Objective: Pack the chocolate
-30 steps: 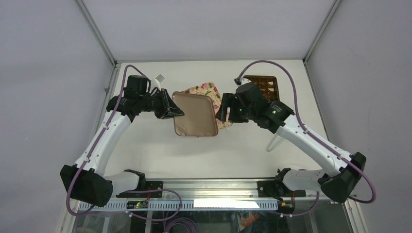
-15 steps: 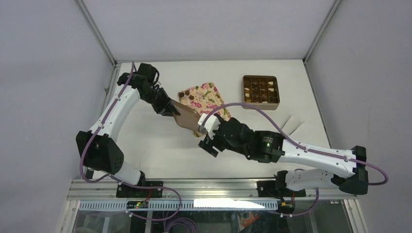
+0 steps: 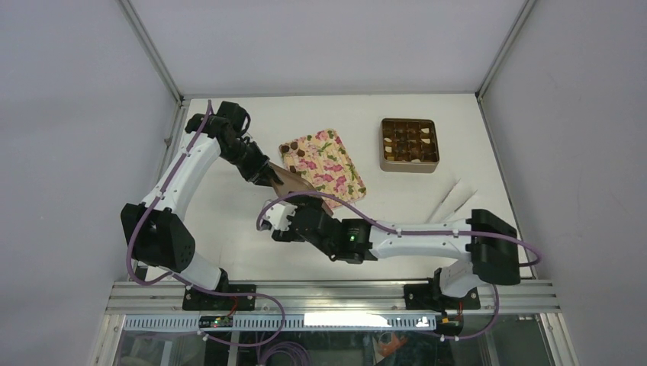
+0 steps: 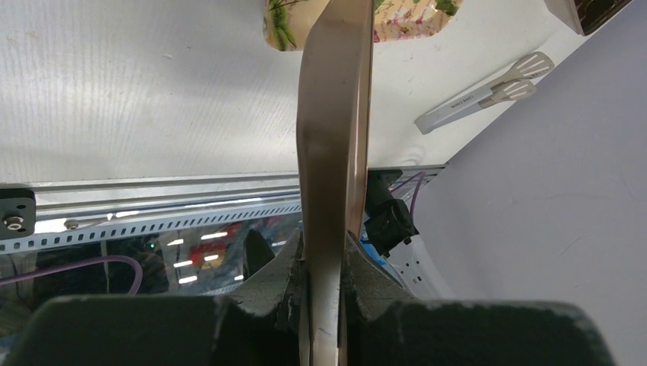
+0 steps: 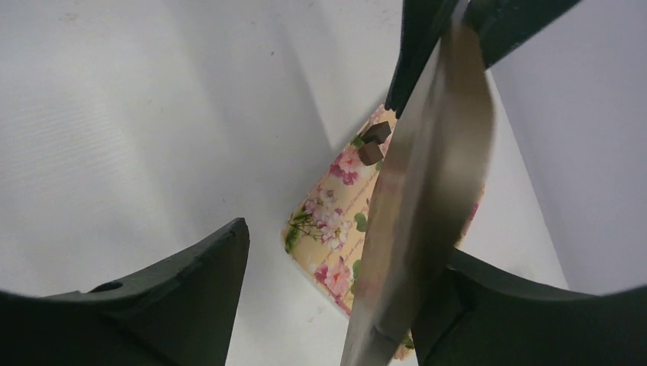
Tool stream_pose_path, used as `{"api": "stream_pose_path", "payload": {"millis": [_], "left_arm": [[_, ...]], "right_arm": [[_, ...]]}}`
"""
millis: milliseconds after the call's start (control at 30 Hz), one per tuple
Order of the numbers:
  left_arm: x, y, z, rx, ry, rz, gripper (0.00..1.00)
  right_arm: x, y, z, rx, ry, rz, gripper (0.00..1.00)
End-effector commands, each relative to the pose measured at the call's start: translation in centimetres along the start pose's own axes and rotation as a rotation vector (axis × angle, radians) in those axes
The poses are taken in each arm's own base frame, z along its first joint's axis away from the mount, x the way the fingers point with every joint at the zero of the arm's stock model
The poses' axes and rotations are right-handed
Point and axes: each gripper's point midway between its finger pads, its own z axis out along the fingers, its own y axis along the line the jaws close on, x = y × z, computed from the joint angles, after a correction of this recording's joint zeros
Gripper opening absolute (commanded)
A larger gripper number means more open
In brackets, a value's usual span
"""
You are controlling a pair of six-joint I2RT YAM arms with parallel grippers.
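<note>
A few dark chocolate pieces [image 3: 299,151] lie on the floral tray [image 3: 328,164]; two show in the right wrist view [image 5: 373,145]. More pieces sit in the brown grid box [image 3: 410,144]. My left gripper [image 3: 267,172] [image 4: 324,252] is shut on the tan-brown lid [image 3: 294,183] [image 4: 336,145], holding it tilted on edge beside the tray. My right gripper [image 3: 288,215] [image 5: 343,244] is open at the lid's near end. The lid's edge [image 5: 416,221] stands between its fingers, close to the right finger [image 5: 519,305].
Metal tongs [image 3: 454,200] [image 4: 481,95] lie on the white table at the right, in front of the box. The right arm stretches low across the table's near side. The metal rail [image 4: 152,206] runs along the near edge.
The left gripper has tipped the lid from flat to on edge. The right arm swung from the lid's right side, near the box, down to its near end. The box is now uncovered.
</note>
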Motion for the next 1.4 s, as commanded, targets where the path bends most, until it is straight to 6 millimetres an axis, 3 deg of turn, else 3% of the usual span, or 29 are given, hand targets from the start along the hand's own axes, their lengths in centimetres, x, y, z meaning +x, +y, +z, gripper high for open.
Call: {"api": "stream_pose_path", "payload": {"millis": [0,100,267,300,400,433,467,500,533,700,833,967,1100,1200,1367], "left_arm": [[1.1,-1.0,-1.8,0.074,0.016,-0.001,0.00],[1.2,-0.8,-1.9,0.080,0.022,0.002,0.00],[1.0,-0.7,-2.0,0.092,0.023,0.019,0.00],[0.9,-0.8,-2.0,0.100,0.024,0.024,0.03],[1.0,-2.0,-2.6,0.163,0.034,0.103,0.27],[1.0,-2.4,-2.9,0.182,0.034,0.133,0.43],[1.0,-2.7,-3.3,0.196,0.028,0.158,0.76],[1.0,-2.9,-3.7,0.206,0.013,0.178,0.95],[0.8,-3.1,-4.1,0.210,-0.008,0.194,0.99],[-0.1,-4.0,-6.2,0.226,-0.126,0.244,0.99],[-1.2,-5.9,-8.2,0.309,-0.256,0.280,0.99],[-4.0,-8.1,-9.1,0.416,-0.433,0.269,0.99],[-4.5,-12.3,-7.5,0.517,-0.332,0.368,0.99],[-4.5,-15.0,-5.0,0.511,-0.303,0.452,0.99],[-4.0,-18.9,-0.4,0.477,-0.265,0.552,0.99]], "right_arm": [[-3.5,-3.5,1.5,0.208,-0.092,0.020,0.68],[-2.9,-3.5,2.4,0.222,-0.072,0.039,0.51],[-2.2,-4.0,2.3,0.233,-0.072,0.106,0.00],[-2.1,-4.1,2.2,0.238,-0.068,0.119,0.00],[-1.2,-4.7,1.8,0.253,-0.043,0.147,0.00],[-0.5,-5.1,1.7,0.258,-0.026,0.162,0.00],[0.2,-5.5,1.5,0.267,-0.011,0.186,0.00],[1.0,-6.1,1.2,0.280,0.002,0.226,0.00],[1.9,-6.8,0.9,0.293,0.015,0.264,0.00],[6.4,-11.8,-2.3,0.365,0.076,0.566,0.00],[9.7,-18.3,-6.2,0.536,0.054,0.898,0.00],[14.6,-24.5,-9.4,0.818,0.060,1.253,0.00],[18.1,-28.6,-10.2,0.964,-0.006,1.516,0.00],[20.2,-31.2,-10.1,1.053,-0.138,1.698,0.00],[22.0,-34.6,-8.6,1.077,-0.255,1.859,0.00]]}}
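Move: Hanging on edge from the left hand, the lid has its middle about 7 cm to that hand's right, 2 cm back and 6 cm below; from the open right hand it is roughly 4 cm ahead, 5 cm right and 4 cm lower. The chocolate box sits some 28 cm ahead and 35 cm right of the right hand, 17 cm below; the floral tray about 19 cm ahead, 8 cm right and 18 cm below. Easing about 4 cm forward, the right hand pinches the lid between its fingers; only then does the left open wide, let go, rise and go some 12 cm forward over the floral tray, finally bearing right and sinking. Gripping the lid, the right sweeps about 33 cm right and 18 cm forward towards the box, arcing up, then down, wrist swinging far round clockwise. ##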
